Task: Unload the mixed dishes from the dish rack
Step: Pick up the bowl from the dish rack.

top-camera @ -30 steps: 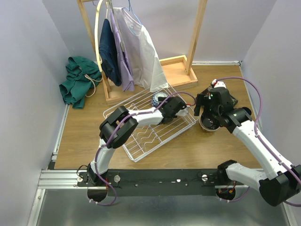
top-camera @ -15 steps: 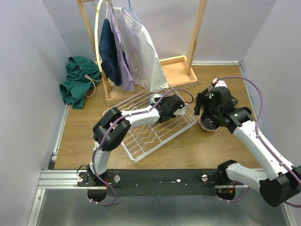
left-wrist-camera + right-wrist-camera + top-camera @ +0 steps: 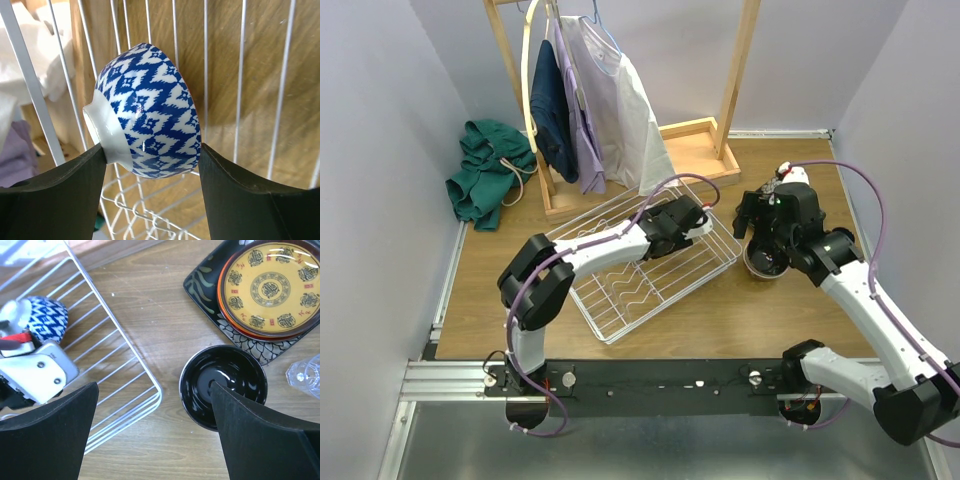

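A blue-and-white patterned bowl [image 3: 150, 110] is held on its side a little above the white wire dish rack [image 3: 620, 285], near the rack's far end. My left gripper [image 3: 152, 152] is shut on it, with one finger on its white foot and the other on its rim. From above, the left gripper [image 3: 688, 218] hides the bowl. My right gripper [image 3: 155, 440] hangs open over the table just right of the rack [image 3: 125, 347], one finger above a black bowl [image 3: 223, 382]. A yellow patterned plate [image 3: 270, 287] rests on a black square plate [image 3: 202, 282].
A clear glass [image 3: 306, 372] stands at the right edge beside the black bowl. A wooden clothes stand [image 3: 620, 120] with hanging garments is just behind the rack. A green cloth heap [image 3: 488, 182] lies at the far left. Walls close in both sides.
My left arm's elbow has swung left and its gripper has shifted slightly toward the rack's far end, now covering the bowl from above. The right arm has barely moved.
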`<state>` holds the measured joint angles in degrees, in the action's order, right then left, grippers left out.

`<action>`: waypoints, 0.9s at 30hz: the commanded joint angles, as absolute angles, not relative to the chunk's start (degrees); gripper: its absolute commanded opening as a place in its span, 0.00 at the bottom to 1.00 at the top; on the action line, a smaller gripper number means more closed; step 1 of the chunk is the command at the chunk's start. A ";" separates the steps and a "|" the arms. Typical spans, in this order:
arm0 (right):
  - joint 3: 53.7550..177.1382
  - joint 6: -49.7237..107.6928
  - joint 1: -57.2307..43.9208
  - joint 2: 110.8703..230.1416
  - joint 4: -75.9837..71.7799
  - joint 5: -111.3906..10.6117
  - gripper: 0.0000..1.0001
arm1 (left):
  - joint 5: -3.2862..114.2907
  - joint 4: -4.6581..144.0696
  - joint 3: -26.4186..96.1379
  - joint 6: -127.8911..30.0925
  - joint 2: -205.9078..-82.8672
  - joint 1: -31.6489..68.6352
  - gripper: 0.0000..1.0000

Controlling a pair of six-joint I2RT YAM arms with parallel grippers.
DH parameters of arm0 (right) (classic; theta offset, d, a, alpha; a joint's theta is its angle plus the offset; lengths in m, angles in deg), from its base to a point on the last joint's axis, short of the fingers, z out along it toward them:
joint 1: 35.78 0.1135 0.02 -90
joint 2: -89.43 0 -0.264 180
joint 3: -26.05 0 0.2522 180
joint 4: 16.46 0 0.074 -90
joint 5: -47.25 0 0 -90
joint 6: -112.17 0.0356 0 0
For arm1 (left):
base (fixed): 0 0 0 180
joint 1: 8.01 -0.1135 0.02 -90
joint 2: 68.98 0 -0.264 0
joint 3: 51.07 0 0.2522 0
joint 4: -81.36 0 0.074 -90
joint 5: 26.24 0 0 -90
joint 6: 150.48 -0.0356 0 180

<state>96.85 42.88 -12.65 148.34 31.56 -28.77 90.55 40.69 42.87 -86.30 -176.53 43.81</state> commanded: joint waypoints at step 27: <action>89.03 51.70 -13.02 148.13 13.66 -50.48 1.00 | 64.92 47.64 32.84 -35.10 -150.90 31.20 0.57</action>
<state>90.73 49.24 -12.65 146.61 19.28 -45.25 71.60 40.27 35.99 -45.17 -156.29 34.06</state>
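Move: My left hand already grips the blue-and-white bowl, its middle barely ahead of the fingers. My open right gripper, where the bowl is going, waits about 20 cm to the right of it, 6 cm back and some 10 cm higher. The rack's middle lies roughly 6 cm back, 3 cm left and 7 cm below my left hand. From my right hand, the black bowl is about 2 cm back and 2 cm right, the plate stack 9 cm ahead and 7 cm right, both far below. Keeping the bowl pinched across foot and rim, I raise my left hand about 8 cm above the rack, easing back a little, and roll it some 45 degrees left side down while swinging it counter-clockwise. My right hand, fingers wide open, comes some 6 cm left towards the bowl, rising briefly and sinking back as its left side tips up. ##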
